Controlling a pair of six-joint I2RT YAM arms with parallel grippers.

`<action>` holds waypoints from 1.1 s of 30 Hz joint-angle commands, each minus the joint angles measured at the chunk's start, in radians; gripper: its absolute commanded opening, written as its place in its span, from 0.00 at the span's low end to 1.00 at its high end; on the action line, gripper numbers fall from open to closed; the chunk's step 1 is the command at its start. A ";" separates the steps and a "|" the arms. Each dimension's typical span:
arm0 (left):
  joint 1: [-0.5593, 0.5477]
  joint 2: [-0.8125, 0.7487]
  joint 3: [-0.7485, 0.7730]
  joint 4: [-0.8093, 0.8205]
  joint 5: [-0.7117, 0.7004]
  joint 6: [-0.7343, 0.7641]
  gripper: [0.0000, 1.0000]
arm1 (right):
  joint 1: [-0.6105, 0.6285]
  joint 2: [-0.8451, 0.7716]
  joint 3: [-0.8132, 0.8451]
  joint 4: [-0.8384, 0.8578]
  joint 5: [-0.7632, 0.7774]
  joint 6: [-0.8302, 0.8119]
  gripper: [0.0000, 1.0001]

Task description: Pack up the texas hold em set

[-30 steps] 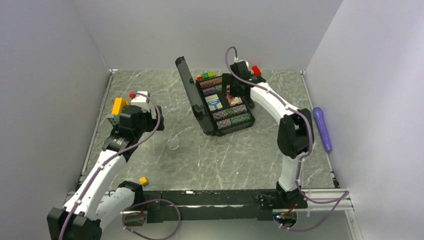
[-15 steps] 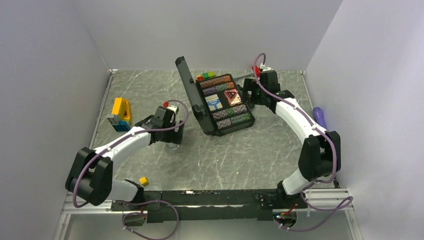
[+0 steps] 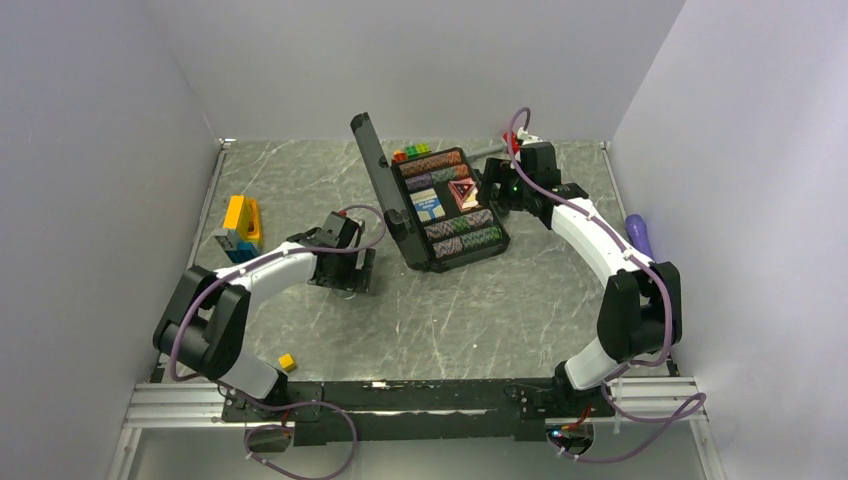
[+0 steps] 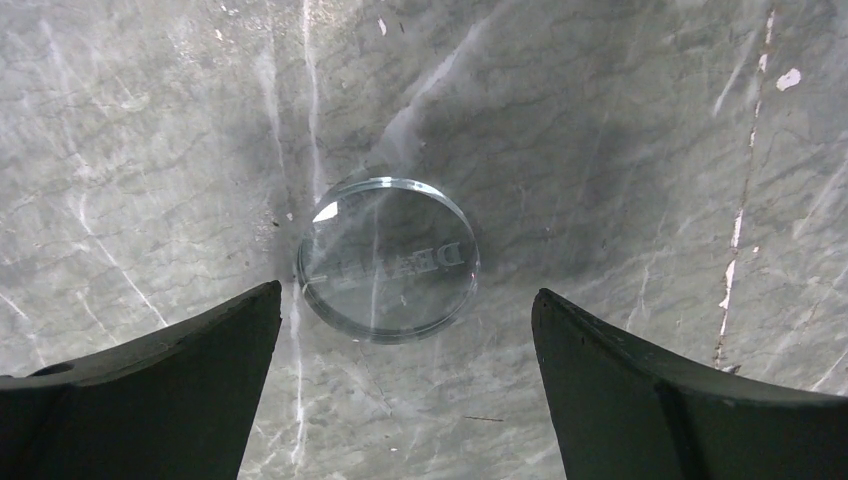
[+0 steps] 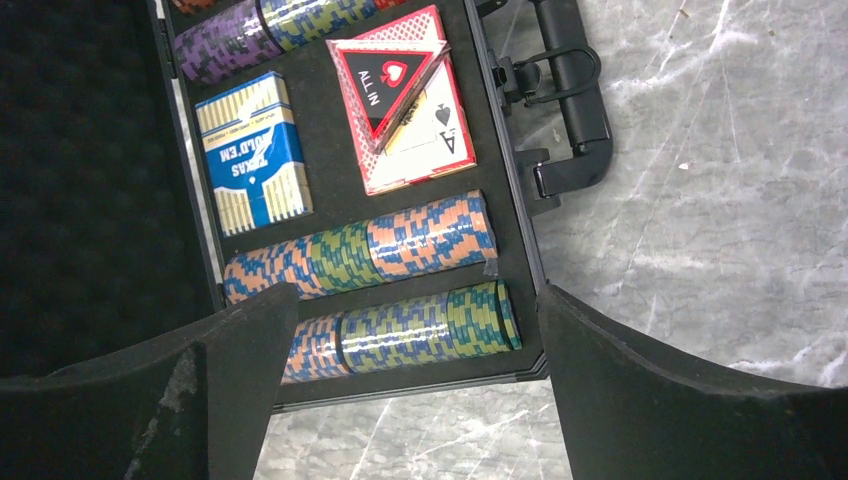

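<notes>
The black case [image 3: 497, 243] of the texas hold em set lies open mid-table, its lid [image 3: 372, 160] standing up on the left. Inside, the right wrist view shows rows of striped chips [image 5: 400, 240], a blue card deck [image 5: 253, 152] and a red deck under a triangular "ALL IN" marker [image 5: 390, 75]. The case handle [image 5: 572, 70] sticks out on the right. My right gripper [image 5: 418, 290] hangs open over the case's near corner, holding nothing. My left gripper [image 4: 406, 290] is open just above the table, with a clear round dealer disc [image 4: 388, 258] lying flat between and slightly ahead of its fingers.
A yellow and blue block stack [image 3: 240, 225] sits at the left edge. A small yellow cube [image 3: 287, 361] lies near the left arm's base. A purple cylinder [image 3: 640, 235] rests by the right wall. Coloured blocks [image 3: 412, 151] stand behind the case.
My left arm swung from the left edge in toward the clear disc and lowered over it. My right arm drew back from above the case to its right side.
</notes>
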 commanded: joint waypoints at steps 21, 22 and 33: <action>0.017 0.122 0.043 -0.028 0.063 -0.042 0.68 | -0.004 -0.038 -0.012 0.054 -0.033 0.012 0.91; 0.017 0.119 0.041 -0.028 0.058 -0.043 0.65 | -0.004 -0.039 -0.014 0.053 -0.033 0.011 0.91; -0.001 -0.061 0.000 -0.006 0.008 -0.012 0.29 | -0.004 -0.089 -0.054 0.057 -0.081 -0.005 0.91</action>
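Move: Right under the left hand's open fingers lies the clear dealer button, about 1 cm ahead of the fingertips' midpoint and 1 cm below it. The open lid's middle stands some 17 cm ahead, 11 cm to the right and 10 cm above; the chip case is about 17 cm ahead and 23 cm right, the yellow cube roughly 16 cm back and 13 cm left. From the right hand, the button is about 18 cm back, 31 cm left and 15 cm below. Sinking the last 1 cm or so, the wide-open left hand brings its fingertips down around the dealer button, then stays nearly in place and closes by about a third of the gripper's range until the two tips pinch opposite edges of the button. With the grip kept, the hand only begins to ease up and back at the very end, by about half a centimetre. ##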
